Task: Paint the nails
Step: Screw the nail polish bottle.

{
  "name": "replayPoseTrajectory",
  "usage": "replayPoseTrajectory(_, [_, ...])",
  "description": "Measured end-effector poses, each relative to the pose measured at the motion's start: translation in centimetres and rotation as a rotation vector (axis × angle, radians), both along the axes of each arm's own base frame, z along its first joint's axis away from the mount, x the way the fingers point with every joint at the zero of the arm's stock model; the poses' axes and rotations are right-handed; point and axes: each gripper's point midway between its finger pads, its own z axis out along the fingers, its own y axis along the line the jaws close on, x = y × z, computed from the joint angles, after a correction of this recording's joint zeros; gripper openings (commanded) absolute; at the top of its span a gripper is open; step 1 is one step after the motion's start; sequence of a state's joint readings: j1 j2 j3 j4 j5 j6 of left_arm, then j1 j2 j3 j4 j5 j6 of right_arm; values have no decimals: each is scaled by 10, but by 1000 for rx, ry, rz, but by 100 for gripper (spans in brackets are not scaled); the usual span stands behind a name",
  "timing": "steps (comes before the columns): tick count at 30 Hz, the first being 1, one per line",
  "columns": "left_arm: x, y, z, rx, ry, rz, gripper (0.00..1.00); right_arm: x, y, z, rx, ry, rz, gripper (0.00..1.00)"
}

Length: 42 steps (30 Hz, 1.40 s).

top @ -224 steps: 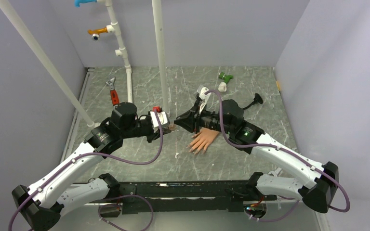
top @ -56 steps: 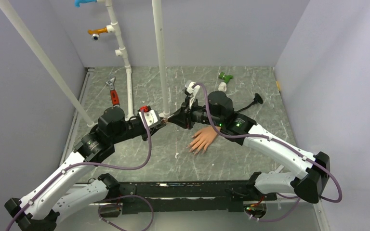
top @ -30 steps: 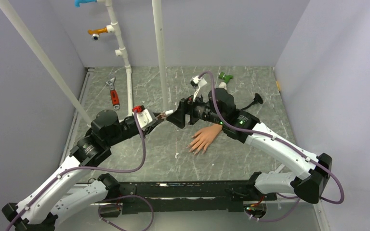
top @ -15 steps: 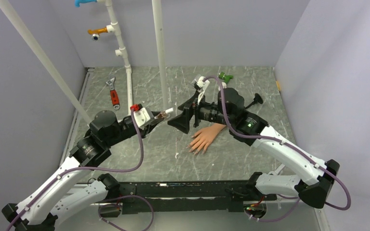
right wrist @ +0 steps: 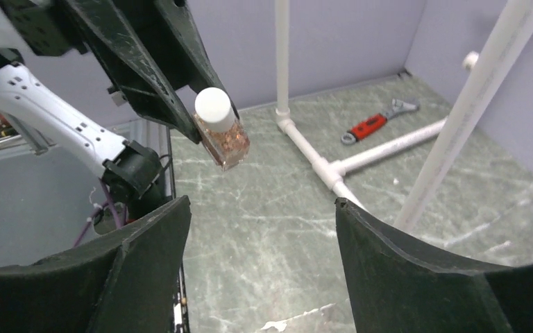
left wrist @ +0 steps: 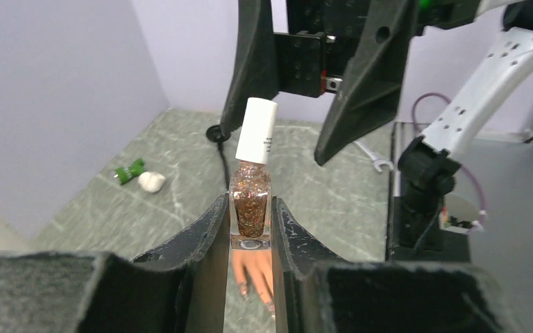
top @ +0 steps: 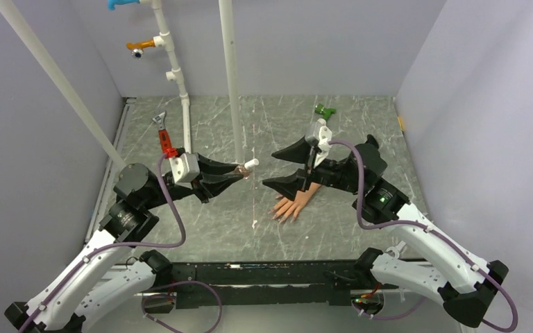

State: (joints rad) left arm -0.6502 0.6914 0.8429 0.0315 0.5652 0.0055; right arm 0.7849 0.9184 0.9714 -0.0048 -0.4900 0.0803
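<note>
My left gripper (top: 239,172) is shut on a small glitter nail-polish bottle (left wrist: 251,208) with a white cap (left wrist: 257,130). The bottle hangs above the table, cap pointing at my right gripper (top: 269,168). That gripper faces the cap from a short way off, open wide with nothing between its fingers; from the right wrist view the bottle (right wrist: 223,142) hangs ahead of the jaws. The peach mannequin hand (top: 295,202) lies flat on the table below the right gripper, fingers toward the near edge. Its nails (left wrist: 243,288) show small between the left fingers.
A white pipe frame (top: 230,83) rises from the table's back left, with a red wrench (top: 163,139) beside it. A green piece (top: 325,110) and a small white object (top: 321,125) lie at the back. Grey walls close in both sides.
The right gripper has drawn back to the right from the bottle's cap and opened wider. The left arm has risen and swung round, still holding the bottle.
</note>
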Motion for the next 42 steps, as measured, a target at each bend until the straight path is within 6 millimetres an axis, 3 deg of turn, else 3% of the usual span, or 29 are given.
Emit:
replayPoseTrajectory(7, [-19, -4, 15, -92, 15, -160, 0, -19, 1, 34, 103, -109, 134, 60])
replayPoseTrajectory(11, [-27, -5, 23, -116, 10, -221, 0, -24, 9, 35, 114, -110, 198, 58])
replayPoseTrajectory(14, [-31, -6, 26, -126, 7, -245, 0, -23, 15, 29, 107, -88, 228, 62])
replayPoseTrajectory(17, [-33, -6, 28, -136, 7, -263, 0, -24, 16, 28, 107, -81, 242, 75])
replayPoseTrajectory(20, [-35, -7, 28, -141, 14, -283, 0, -27, 15, 36, 129, -105, 245, 78])
replayPoseTrajectory(24, [-35, -7, 28, -149, 23, -301, 0, -32, 12, 53, 171, -140, 260, 66])
replayPoseTrajectory(32, [-39, -6, 32, -169, 26, -328, 0, -37, 14, 83, 243, -182, 296, 56])
replayPoseTrajectory(42, [-38, -5, 32, -173, 31, -333, 0, -34, 32, 77, 242, -131, 342, 50])
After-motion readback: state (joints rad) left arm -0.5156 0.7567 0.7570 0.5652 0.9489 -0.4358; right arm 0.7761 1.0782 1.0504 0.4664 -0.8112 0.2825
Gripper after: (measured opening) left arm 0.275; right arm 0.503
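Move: The bottle's white cap is the right hand's target, about 5 cm to its left and 4 cm above, practically level fore and aft (1 cm back). The glass body sits below the cap in the left fingers, some 6 cm left of the right hand, level fore and aft and 1 cm above. The mannequin hand is roughly 7 cm right, 2 cm ahead and 35 cm below. From the left hand the cap is 1 cm ahead, 2 cm right and 3 cm up. Still pinching the glass body, the left hand draws back about 4 cm and up 3 cm, turning clockwise until its fingers point straight right. The right hand rises some 8 cm, also going back and left, and turns about 20 degrees counter-clockwise to bring its fingertips around the white cap. Its fingers narrow, reopen partway, then close to about half open, the nearer one close beside the cap. ##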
